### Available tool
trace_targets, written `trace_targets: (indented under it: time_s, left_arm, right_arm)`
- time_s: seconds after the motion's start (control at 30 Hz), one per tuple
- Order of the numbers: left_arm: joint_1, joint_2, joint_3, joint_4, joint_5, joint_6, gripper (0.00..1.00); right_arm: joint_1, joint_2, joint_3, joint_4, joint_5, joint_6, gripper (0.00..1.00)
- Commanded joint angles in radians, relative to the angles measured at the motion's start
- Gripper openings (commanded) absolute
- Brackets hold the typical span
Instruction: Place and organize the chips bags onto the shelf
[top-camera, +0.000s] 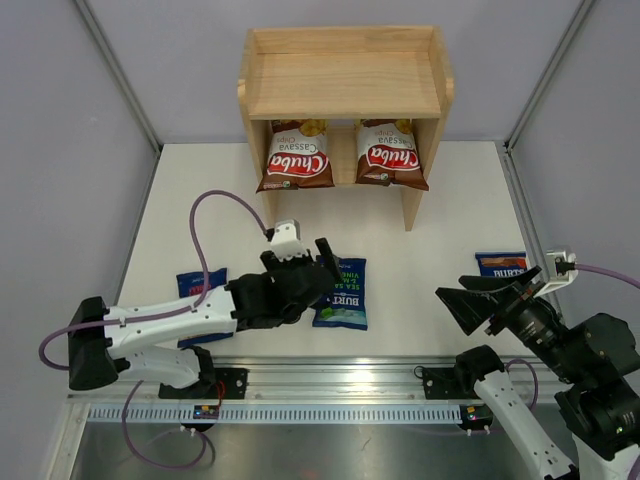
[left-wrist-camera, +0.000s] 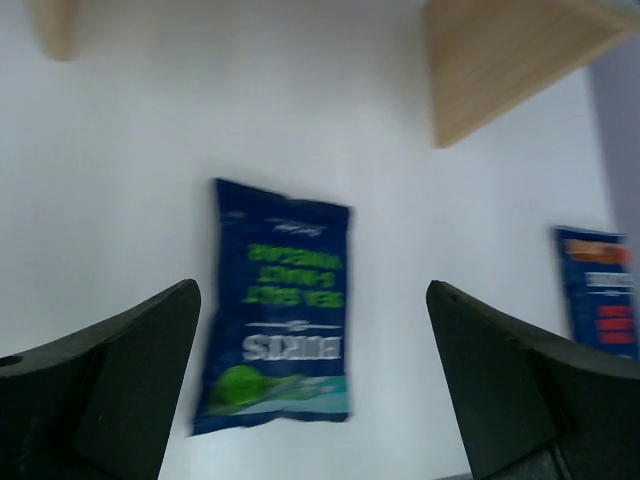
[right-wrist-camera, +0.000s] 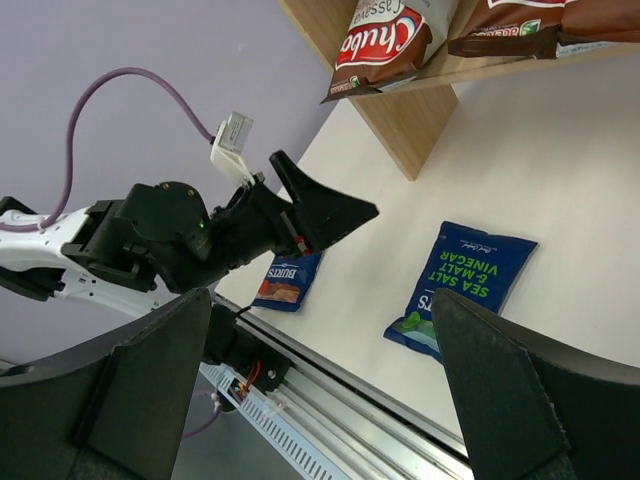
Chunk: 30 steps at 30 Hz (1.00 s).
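Two brown-and-white Chuba chips bags stand side by side on the lower tier of the light wooden shelf. Three dark blue Burts chips bags lie flat on the white table: one in the middle, one at the left partly under my left arm, and one at the right. My left gripper hovers open just left of the middle bag, holding nothing. My right gripper is open and holding nothing near the right bag, angled toward the table's middle.
The shelf's top tier has a raised rim and bears nothing. A shelf side panel stands beyond the middle bag. A metal rail runs along the near edge, and grey walls close in the sides.
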Motion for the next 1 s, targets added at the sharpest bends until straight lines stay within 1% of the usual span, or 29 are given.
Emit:
trace_targets:
  time_s: [0.0,0.03,0.07,0.1,0.13,0.17,0.2,0.27,0.3,0.33,0.37,0.4,0.43,0.47,0.5,0.57,0.6,0.63,0.67,0.7,0.73,0.8,0.83,0.97]
  left_arm:
    - [0.038,-0.059,-0.052,-0.404,-0.141,-0.137,0.99]
    - [0.063,-0.091,-0.064,-0.496,-0.135,-0.19,0.99]
    - [0.101,-0.114,-0.119,-0.497,-0.085,-0.166,0.99]
    - [0.211,-0.137,-0.151,-0.475,-0.042,-0.128,0.99]
    - [0.28,-0.194,-0.192,-0.39,0.013,-0.028,0.99]
    - [0.349,-0.22,-0.226,-0.338,0.14,0.024,0.99]
    - [0.482,-0.249,-0.283,-0.285,0.188,0.054,0.99]
    - [0.598,-0.315,-0.309,-0.288,0.221,0.067,0.99]
    - [0.714,-0.334,-0.326,-0.323,0.222,0.059,0.99]
    - [0.782,-0.352,-0.34,-0.322,0.233,0.078,0.99]
    - [0.865,-0.402,-0.364,-0.302,0.313,0.104,0.99]
    - [1.073,-0.429,-0.387,-0.25,0.383,0.134,0.99]
    - [1.18,-0.462,-0.441,-0.224,0.455,0.197,0.99]
    - [1.282,-0.51,-0.458,-0.208,0.554,0.217,0.99]
    - [1.451,-0.528,-0.466,-0.199,0.582,0.258,0.99]
    - [1.567,-0.538,-0.487,-0.17,0.633,0.294,0.99]
    - [1.647,-0.509,-0.492,-0.141,0.659,0.306,0.99]
    - [1.669,-0.492,-0.495,-0.115,0.697,0.349,0.99]
    - [1.687,-0.464,-0.507,-0.095,0.727,0.352,0.99]
    - [1.694,-0.417,-0.515,-0.038,0.748,0.383,0.99]
    - [1.697,-0.391,-0.526,0.0,0.811,0.397,0.99]
    - [1.7,-0.342,-0.559,0.08,0.856,0.406,0.99]
    - [1.7,-0.335,-0.567,0.089,0.886,0.406,0.99]
    - [1.701,-0.363,-0.618,0.138,0.873,0.401,0.99]
  right_arm:
    - [0.001,-0.019,-0.033,0.077,-0.008,0.003,0.99]
    - [0.001,-0.022,-0.047,0.093,-0.009,0.012,0.99]
    - [0.003,-0.022,-0.053,0.099,-0.015,0.015,0.99]
    - [0.001,-0.021,-0.056,0.104,-0.021,0.02,0.99]
    - [0.001,-0.021,-0.06,0.113,-0.024,0.026,0.99]
    - [0.001,-0.016,-0.067,0.117,-0.035,0.028,0.99]
    - [0.003,-0.013,-0.07,0.123,-0.037,0.031,0.99]
    - [0.003,-0.01,-0.082,0.13,-0.046,0.037,0.99]
    - [0.001,-0.01,-0.087,0.142,-0.054,0.038,0.99]
    - [0.001,-0.011,-0.102,0.148,-0.058,0.046,0.99]
    - [0.001,-0.011,-0.106,0.154,-0.069,0.048,0.99]
    - [0.001,-0.016,-0.114,0.166,-0.075,0.052,0.99]
    - [0.003,-0.019,-0.128,0.176,-0.081,0.061,1.0]
    - [0.001,-0.022,-0.137,0.186,-0.092,0.065,0.99]
    - [0.003,-0.027,-0.146,0.208,-0.103,0.075,0.99]
    - [0.001,-0.031,-0.175,0.231,-0.123,0.081,1.0]
    - [0.001,-0.031,-0.182,0.249,-0.13,0.083,0.99]
    - [0.001,-0.031,-0.191,0.255,-0.141,0.083,0.99]
    - [0.001,-0.03,-0.194,0.262,-0.15,0.081,0.99]
    - [0.001,-0.028,-0.194,0.271,-0.152,0.077,0.99]
    - [0.003,-0.028,-0.192,0.272,-0.156,0.072,1.0]
    - [0.001,-0.031,-0.194,0.285,-0.161,0.063,1.0]
    - [0.001,-0.034,-0.194,0.286,-0.166,0.06,0.99]
    - [0.003,-0.033,-0.209,0.315,-0.184,0.055,0.99]
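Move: The spicy sweet chilli bag at the table's left lies about 29 cm to the left hand's left, 4 cm nearer the base and 22 cm below. The sea salt bag lies almost under that hand, some 5 cm right and 1 cm out. The left Cuba bag on the shelf is roughly 22 cm ahead, 7 cm left and 4 cm higher. From the right hand, the chilli bag lies about 59 cm left, 10 cm ahead and 39 cm below. Away from above the sea salt bag, the left hand heads for the spicy sweet chilli bag, sweeping left about 40 cm and sinking as it goes, then easing slightly back right while dropping on, some 18 cm down in all. The wrist swings roughly 50 degrees counter-clockwise and tips downwards, open fingers touching nothing. The right hand drifts about 3 cm left, still open. ##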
